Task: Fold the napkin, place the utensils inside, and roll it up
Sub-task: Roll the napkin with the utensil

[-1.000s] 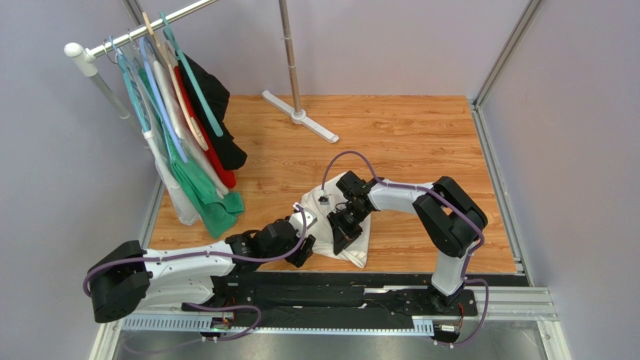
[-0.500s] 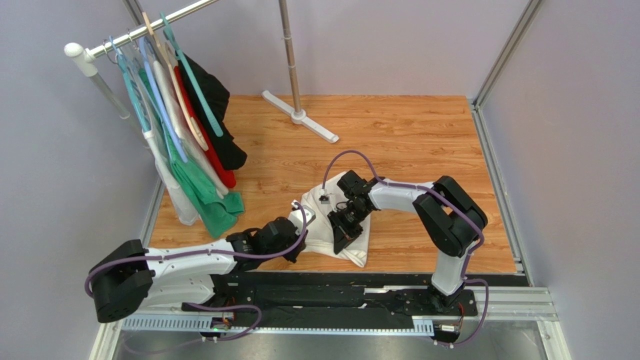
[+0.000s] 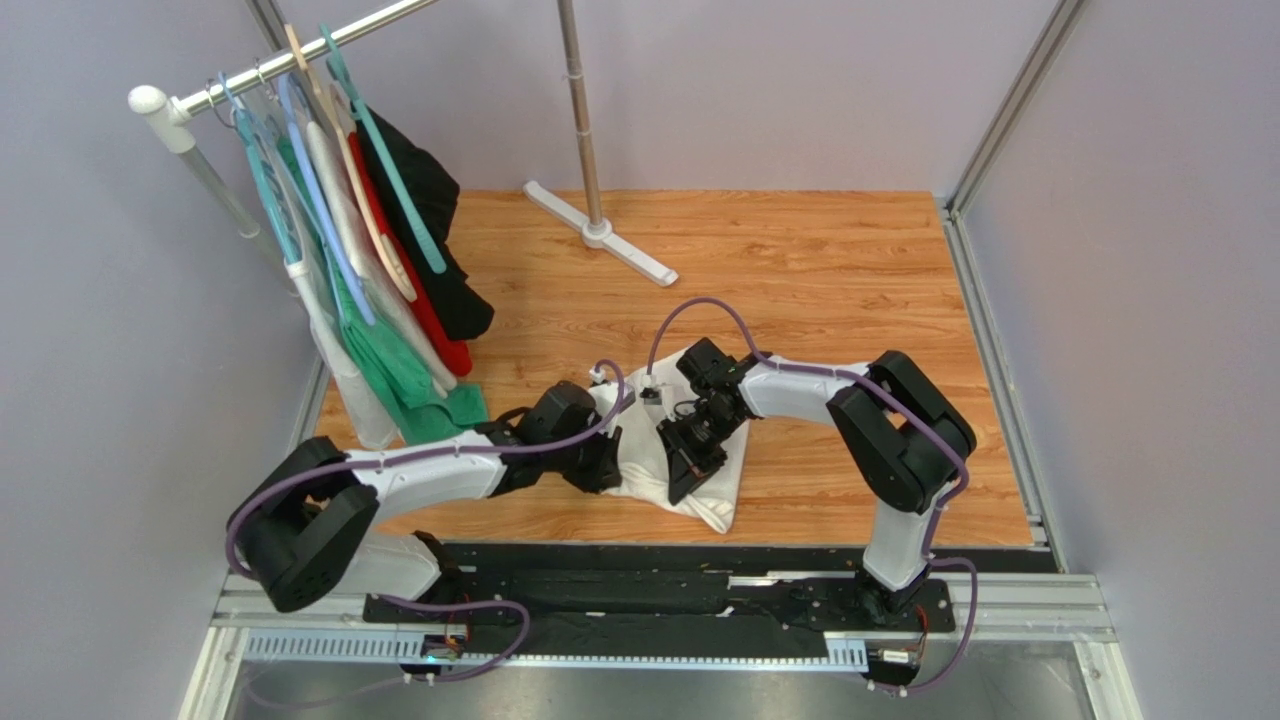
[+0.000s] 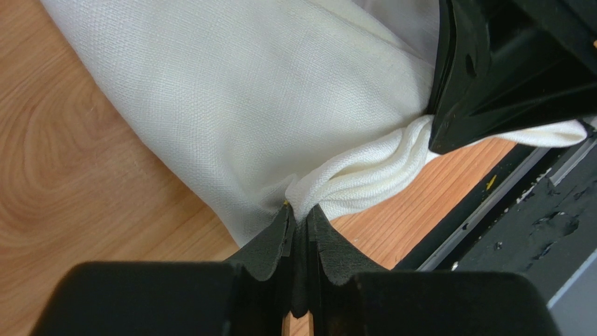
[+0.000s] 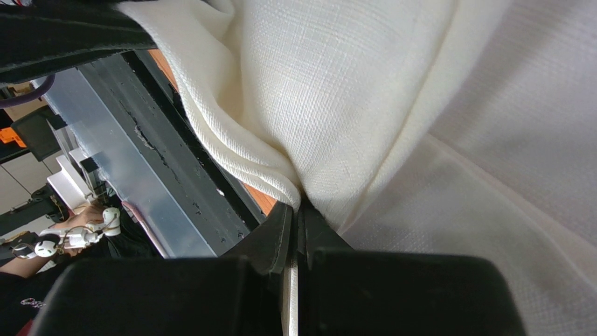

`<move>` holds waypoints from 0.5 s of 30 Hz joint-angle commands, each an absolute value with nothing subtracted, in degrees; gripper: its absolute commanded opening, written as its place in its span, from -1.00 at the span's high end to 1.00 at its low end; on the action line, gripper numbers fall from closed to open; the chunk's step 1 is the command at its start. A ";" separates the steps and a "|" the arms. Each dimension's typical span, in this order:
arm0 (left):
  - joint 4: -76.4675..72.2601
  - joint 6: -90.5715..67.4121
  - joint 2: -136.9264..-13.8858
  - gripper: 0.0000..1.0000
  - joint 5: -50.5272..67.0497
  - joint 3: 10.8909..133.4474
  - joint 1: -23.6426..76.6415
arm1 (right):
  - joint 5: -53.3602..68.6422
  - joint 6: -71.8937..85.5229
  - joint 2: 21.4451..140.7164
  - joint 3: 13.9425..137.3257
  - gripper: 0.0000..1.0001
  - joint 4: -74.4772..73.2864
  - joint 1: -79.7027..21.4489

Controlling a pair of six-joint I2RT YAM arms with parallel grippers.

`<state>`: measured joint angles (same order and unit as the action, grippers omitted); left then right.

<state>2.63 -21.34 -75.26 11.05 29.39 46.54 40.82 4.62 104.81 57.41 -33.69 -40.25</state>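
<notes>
The white napkin (image 3: 646, 468) lies bunched on the wooden table near its front edge, between my two arms. My left gripper (image 3: 609, 458) is at the cloth's left side. In the left wrist view, the left gripper (image 4: 300, 215) is shut on a gathered fold of the napkin (image 4: 231, 105). My right gripper (image 3: 681, 477) sits over the middle of the cloth. In the right wrist view, the right gripper (image 5: 298, 208) is shut on a pinched ridge of the napkin (image 5: 420, 105). The two grippers are close together. The utensils are out of view.
A clothes rail (image 3: 301, 53) with hung garments (image 3: 383, 285) stands at the back left. A pole with a white foot (image 3: 601, 233) stands at the back middle. A black mounting rail (image 3: 676, 578) runs along the near edge. Grey walls close in the left, back and right sides.
My left gripper stayed at the napkin's left side and its jaws closed on a fold of the cloth. The right arm stayed put.
</notes>
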 commanded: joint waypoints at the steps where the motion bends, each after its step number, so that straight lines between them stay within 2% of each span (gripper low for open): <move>1: 7.29 -21.88 -80.76 0.85 16.96 32.52 44.57 | 38.67 3.95 103.80 57.48 1.00 -33.13 -39.99; 5: 7.73 -22.67 -84.10 0.88 20.65 33.83 43.42 | 36.57 5.09 100.65 56.95 0.95 -33.22 -39.03; 7: 8.78 -22.59 -86.30 0.89 22.75 34.71 42.81 | 35.86 6.15 99.06 56.43 0.77 -33.31 -38.32; 9: 10.27 -21.89 -87.53 0.90 23.99 35.94 42.71 | 34.20 7.29 96.34 55.73 0.50 -33.48 -37.71; 12: 11.42 -21.27 -88.06 0.90 25.75 37.17 42.45 | 29.90 8.08 92.03 55.20 0.32 -35.24 -36.48; 15: 12.39 -21.18 -88.33 0.90 27.07 37.88 42.10 | 25.15 9.31 85.81 54.06 0.23 -36.82 -34.90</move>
<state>5.82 -22.39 -86.76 24.84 37.56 42.39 32.60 7.09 94.02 54.98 -35.22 -36.64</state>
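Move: Both grippers already pinch the gathered near edge of the napkin, close above the table. The middle of the gathered stretch between them lies about 5 cm right of the left gripper and 1 cm nearer the base, and some 4 cm left of the right gripper and 1 cm farther out. From the right gripper, the napkin's near-right corner lies about 5 cm right and 4 cm back; its far corner lies roughly 18 cm ahead, straight out. Open the right gripper partway to let go of the napkin's gathered edge, lifting it about 3 cm while drawing it forward and to the right by about as much. Keep the left gripper shut on its end, ease it some 2 cm to the right, low over the table, and tilt it so its fingertips swing back towards the base. ##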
